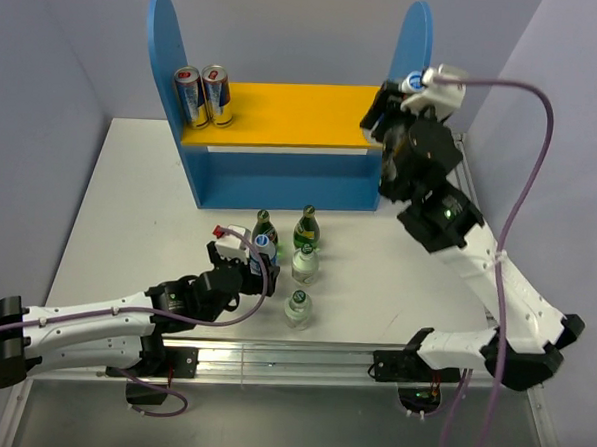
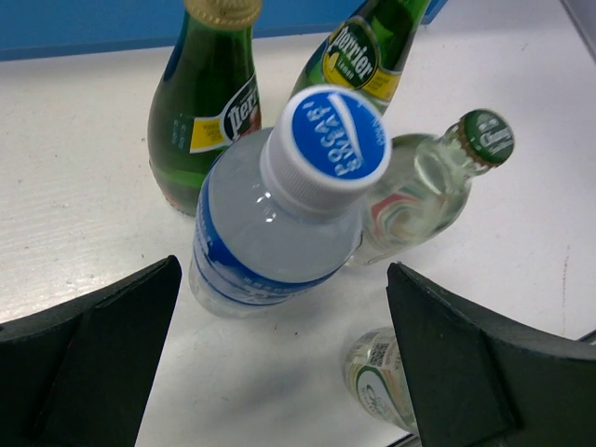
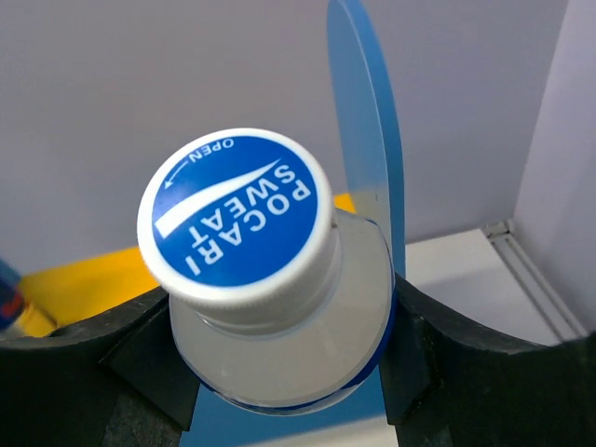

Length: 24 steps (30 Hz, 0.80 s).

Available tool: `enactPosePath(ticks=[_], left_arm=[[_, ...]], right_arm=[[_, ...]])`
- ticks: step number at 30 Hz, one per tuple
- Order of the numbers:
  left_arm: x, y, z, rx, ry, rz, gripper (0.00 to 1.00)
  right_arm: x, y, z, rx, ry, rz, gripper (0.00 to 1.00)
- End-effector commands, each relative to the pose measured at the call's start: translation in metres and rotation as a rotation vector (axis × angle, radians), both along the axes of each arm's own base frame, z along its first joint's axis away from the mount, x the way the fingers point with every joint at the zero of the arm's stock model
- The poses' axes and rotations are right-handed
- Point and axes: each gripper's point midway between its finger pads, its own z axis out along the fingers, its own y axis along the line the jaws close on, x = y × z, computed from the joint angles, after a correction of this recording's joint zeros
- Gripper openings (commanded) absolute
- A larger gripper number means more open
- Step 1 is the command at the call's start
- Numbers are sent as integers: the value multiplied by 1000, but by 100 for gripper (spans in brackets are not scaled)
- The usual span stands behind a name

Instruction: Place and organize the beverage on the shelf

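The shelf [image 1: 280,188] stands at the back with blue side panels and a yellow upper board [image 1: 304,112]. My right gripper [image 1: 400,97] is shut on a clear bottle with a blue and white cap [image 1: 414,80] and holds it at the board's right end, beside the right panel [image 3: 368,158]. The right wrist view shows this bottle [image 3: 279,345] between the fingers. My left gripper [image 1: 245,259] is open, just short of a second blue-capped bottle [image 2: 270,233]. Two green glass bottles [image 2: 205,102] [image 2: 368,51] and two short clear ones [image 2: 419,186] [image 2: 377,377] stand on the table around it.
Two cans [image 1: 190,96] [image 1: 217,92] stand at the left end of the yellow board. The bottles on the table [image 1: 130,195] stand close together in front of the shelf. A metal rail [image 1: 291,358] runs along the near edge.
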Motion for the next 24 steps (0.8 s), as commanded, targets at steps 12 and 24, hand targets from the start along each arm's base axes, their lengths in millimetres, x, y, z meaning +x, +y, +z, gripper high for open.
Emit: enactPosePath(ticks=[12,24], left_arm=[[5,-8,30,-38,-34,10,99],[9,9,23,-71,-28,101,99]], right_arm=[[135,15,2,-22,93,33,0],[169,-3,-54,-4,182,-30,0]])
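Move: The right hand grips the Pocari Sweat bottle, held high in front of the shelf. Its place, the free right end of the yellow board, lies about 18 cm ahead, 1 cm left and some 20 cm below that hand. The blue right side panel rises about 6 cm right of that place, level with it in depth, while the energy cans stand roughly 33 cm left and 17 cm ahead of the hand. From the left hand, that place is about 30 cm ahead, 21 cm right and 15 cm higher. Forward over the right end of the yellow board goes the right hand, about 18 cm, beginning nearly level and then sinking some 9 cm with a small swing left and back, and slowing sharply at the end. The wrist tips down to bring the bottle nearer upright, just inside the blue side panel, and the fingers keep their grip. ##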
